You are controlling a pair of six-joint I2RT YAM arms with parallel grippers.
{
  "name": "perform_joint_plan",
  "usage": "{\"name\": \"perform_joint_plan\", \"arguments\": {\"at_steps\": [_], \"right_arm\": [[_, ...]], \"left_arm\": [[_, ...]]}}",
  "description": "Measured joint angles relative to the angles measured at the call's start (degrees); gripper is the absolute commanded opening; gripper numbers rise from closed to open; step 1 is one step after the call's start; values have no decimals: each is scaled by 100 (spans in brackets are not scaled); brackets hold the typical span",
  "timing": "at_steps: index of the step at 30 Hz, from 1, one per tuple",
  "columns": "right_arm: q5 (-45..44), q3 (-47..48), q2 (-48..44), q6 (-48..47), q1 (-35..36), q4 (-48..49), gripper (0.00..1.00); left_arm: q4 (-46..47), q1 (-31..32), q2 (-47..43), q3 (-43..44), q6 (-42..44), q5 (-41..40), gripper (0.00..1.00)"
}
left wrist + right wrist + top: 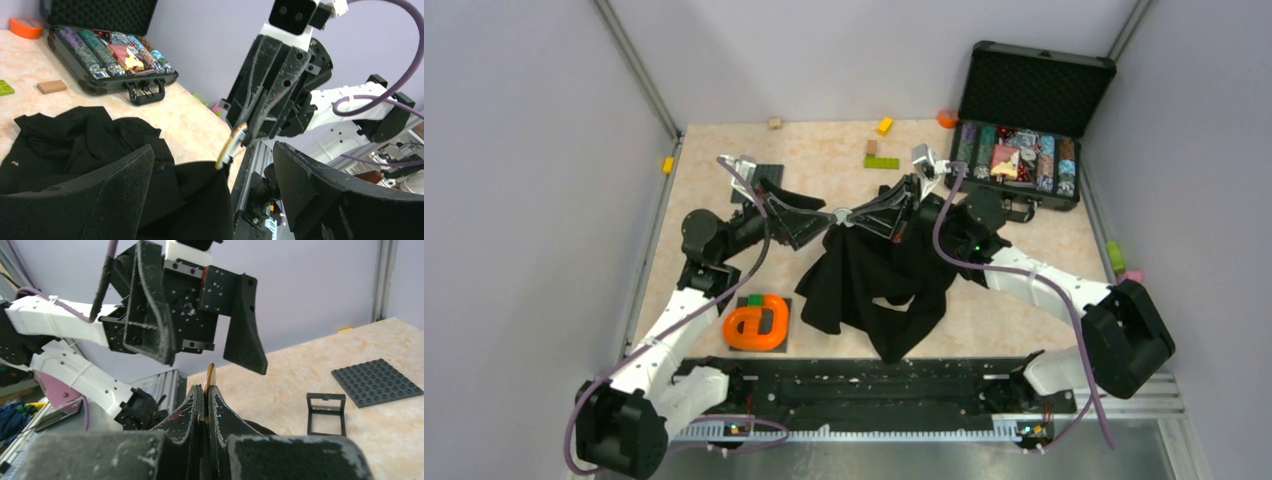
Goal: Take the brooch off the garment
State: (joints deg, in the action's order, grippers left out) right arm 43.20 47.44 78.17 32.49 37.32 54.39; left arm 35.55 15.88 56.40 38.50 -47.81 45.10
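Observation:
The brooch (839, 214) is a small whitish disc held above the table between the two arms. My right gripper (856, 217) is shut on it. The left wrist view shows the brooch (231, 145) edge-on in the right fingers, with the black garment (200, 200) hanging from its lower edge. In the right wrist view the brooch (209, 377) sticks up from my right gripper (206, 390). My left gripper (822, 212) faces it, open, with a finger on either side and touching nothing. The garment (874, 285) drapes down onto the table.
An open black case (1024, 150) of coloured chips stands at the back right. An orange ring-shaped object (759, 322) lies at the front left. A grey baseplate (377, 382) and a small black frame (326, 412) lie at the back left. Small blocks (882, 162) lie near the back.

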Motion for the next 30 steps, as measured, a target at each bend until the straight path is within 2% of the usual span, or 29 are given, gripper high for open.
{"name": "perform_joint_plan", "arguments": {"at_steps": [7,11,17,18,20,21,30], "right_arm": [[-131,57,-52,-516,0,-514,0],[-181,76,-144,-704,0,-654,0],[-181,138,-168,-837,2,-743,0],[-184,138,-173,-892,4,-769,0],[-227,138,-192,-1036,13,-870,0],[-262,140,-208,-1147,22,-942,0],[-1172,149,-503,-3084,485,-2164,0]], "left_arm": [[146,-15,-269,-627,101,358,94],[74,28,-264,-885,404,544,89],[-389,514,-249,-894,1250,232,53],[-461,608,-225,-874,1366,173,43],[-634,785,-136,-750,1598,90,11],[-708,835,-90,-678,1650,70,0],[-1534,940,-107,-63,1950,33,0]]}}
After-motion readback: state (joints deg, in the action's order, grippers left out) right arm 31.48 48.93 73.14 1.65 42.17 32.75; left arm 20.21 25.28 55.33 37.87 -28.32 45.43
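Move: The left hand, open, goes for the garment's fold hanging under the brooch: about 3 cm back, 3 cm to the right and 6 cm below it. The brooch lies some 4 cm to the left hand's right, 1 cm ahead and 1 cm higher; the black frame stands on the table about 9 cm left, level with it fore and aft, some 30 cm down. From the right hand, the fold is about 3 cm back, 2 cm left and 6 cm below, and the held brooch 1 cm ahead, 1 cm left and 1 cm up. Pinching the garment just below the brooch is how the left hand ends: wide open, it sinks about 7 cm while drawing back 3 cm, then slides some 3 cm right onto the fold as its fingers shut, and rises a centimetre or two. The right hand keeps its grip on the brooch, lowering it about 3 cm, easing slightly forward and twisting its wrist roughly 20 degrees. ##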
